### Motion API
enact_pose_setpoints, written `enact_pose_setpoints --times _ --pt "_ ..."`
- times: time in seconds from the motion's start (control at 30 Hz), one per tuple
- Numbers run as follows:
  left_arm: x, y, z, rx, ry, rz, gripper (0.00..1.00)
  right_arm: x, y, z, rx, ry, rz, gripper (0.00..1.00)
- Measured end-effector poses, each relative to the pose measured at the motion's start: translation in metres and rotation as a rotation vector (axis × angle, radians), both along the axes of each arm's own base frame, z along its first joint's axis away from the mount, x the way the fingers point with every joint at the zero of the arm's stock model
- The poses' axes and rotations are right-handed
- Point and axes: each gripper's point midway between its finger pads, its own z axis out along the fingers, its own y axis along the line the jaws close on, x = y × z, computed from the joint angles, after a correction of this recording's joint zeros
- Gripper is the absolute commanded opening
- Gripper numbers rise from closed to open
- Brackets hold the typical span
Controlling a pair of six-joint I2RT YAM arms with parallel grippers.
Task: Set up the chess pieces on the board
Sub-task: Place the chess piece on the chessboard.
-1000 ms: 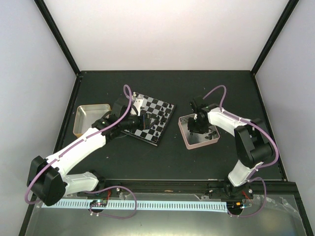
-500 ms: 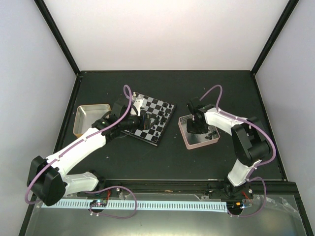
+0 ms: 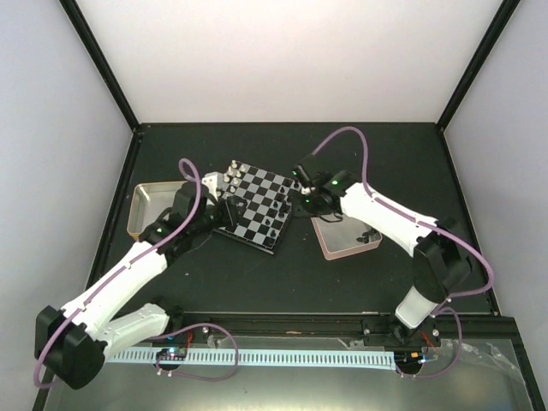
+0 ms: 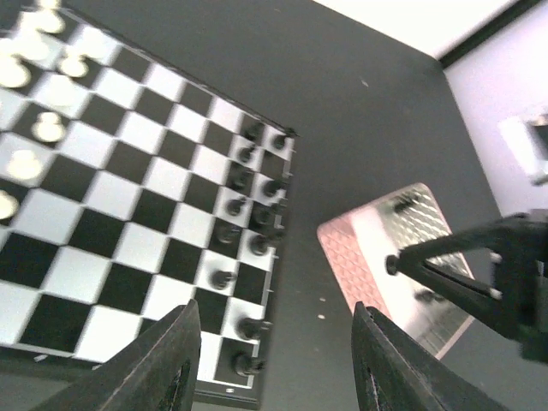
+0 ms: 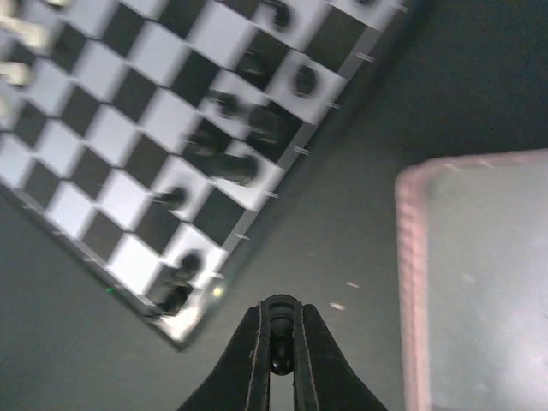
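Note:
The board (image 3: 250, 190) lies left of centre, with black chess pieces (image 4: 251, 246) in two rows along its right side and silver ones (image 4: 44, 128) at its far left. My right gripper (image 3: 305, 197) hovers over the bare table between the board's right edge and the pink-rimmed tin. It is shut on a small black chess piece (image 5: 279, 344), which stands upright between the fingertips. My left gripper (image 4: 276, 364) is open and holds nothing. It hangs above the board's near right corner (image 4: 244, 390).
The pink-rimmed tin (image 3: 332, 248) sits right of the board, with a few black pieces (image 3: 365, 233) left in it. A gold-rimmed tin (image 3: 144, 204) lies left of the board. My right arm reaches over the pink tin.
My right gripper has shut on a black piece in the pink tin and carried it left toward the board's edge. My left arm has drawn back to the left, off the board's middle.

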Motion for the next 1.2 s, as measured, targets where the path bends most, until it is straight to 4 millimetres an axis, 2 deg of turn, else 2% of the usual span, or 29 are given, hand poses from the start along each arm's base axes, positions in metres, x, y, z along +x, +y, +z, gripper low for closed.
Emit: enact_pose_setpoints --times 0.1,0.17,0.3,0.4,0.53,0.73,1.0,1.2 --pt "0.000 0.024 -0.004 -0.006 -0.005 0.101 0.50 0.000 0.037 0.015 0.025 -0.026 0.070 0.02" --pt "-0.001 0.040 -0.005 -0.016 -0.018 0.168 0.52 0.000 0.066 0.016 0.025 -0.034 0.120 0.02" --pt "-0.005 0.064 0.001 -0.040 -0.052 0.267 0.53 -0.008 0.104 -0.003 -0.014 -0.012 0.193 0.02" --pt "-0.006 0.078 0.006 -0.055 -0.076 0.326 0.53 -0.012 0.120 -0.023 -0.063 0.012 0.225 0.02" --pt "-0.009 0.089 0.005 -0.064 -0.081 0.375 0.54 -0.013 0.123 -0.047 -0.132 0.045 0.238 0.02" --pt "-0.009 0.095 0.000 -0.065 -0.065 0.404 0.54 -0.014 0.118 -0.072 -0.197 0.082 0.247 0.02" --pt "-0.010 0.098 0.000 -0.068 -0.063 0.414 0.54 -0.006 0.129 -0.079 -0.200 0.081 0.254 0.03" --pt "-0.011 0.099 0.004 -0.075 -0.075 0.419 0.54 -0.006 0.128 -0.087 -0.217 0.093 0.254 0.12"
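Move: The right hand already holds a black pawn; its empty square, second from the board's near end in the pawn row, lies about 13 cm left, 1 cm back and 10 cm below. The next pawn stands about 2 cm ahead and 12 cm left, a back-row piece 2 cm back and 10 cm left; the pink tray is some 16 cm right and 5 cm back. From the left hand the square is about 2 cm ahead, 5 cm right and 17 cm below. Right hand carries the black pawn 13 cm left, then 9 down to its square; left hand clears leftward. ##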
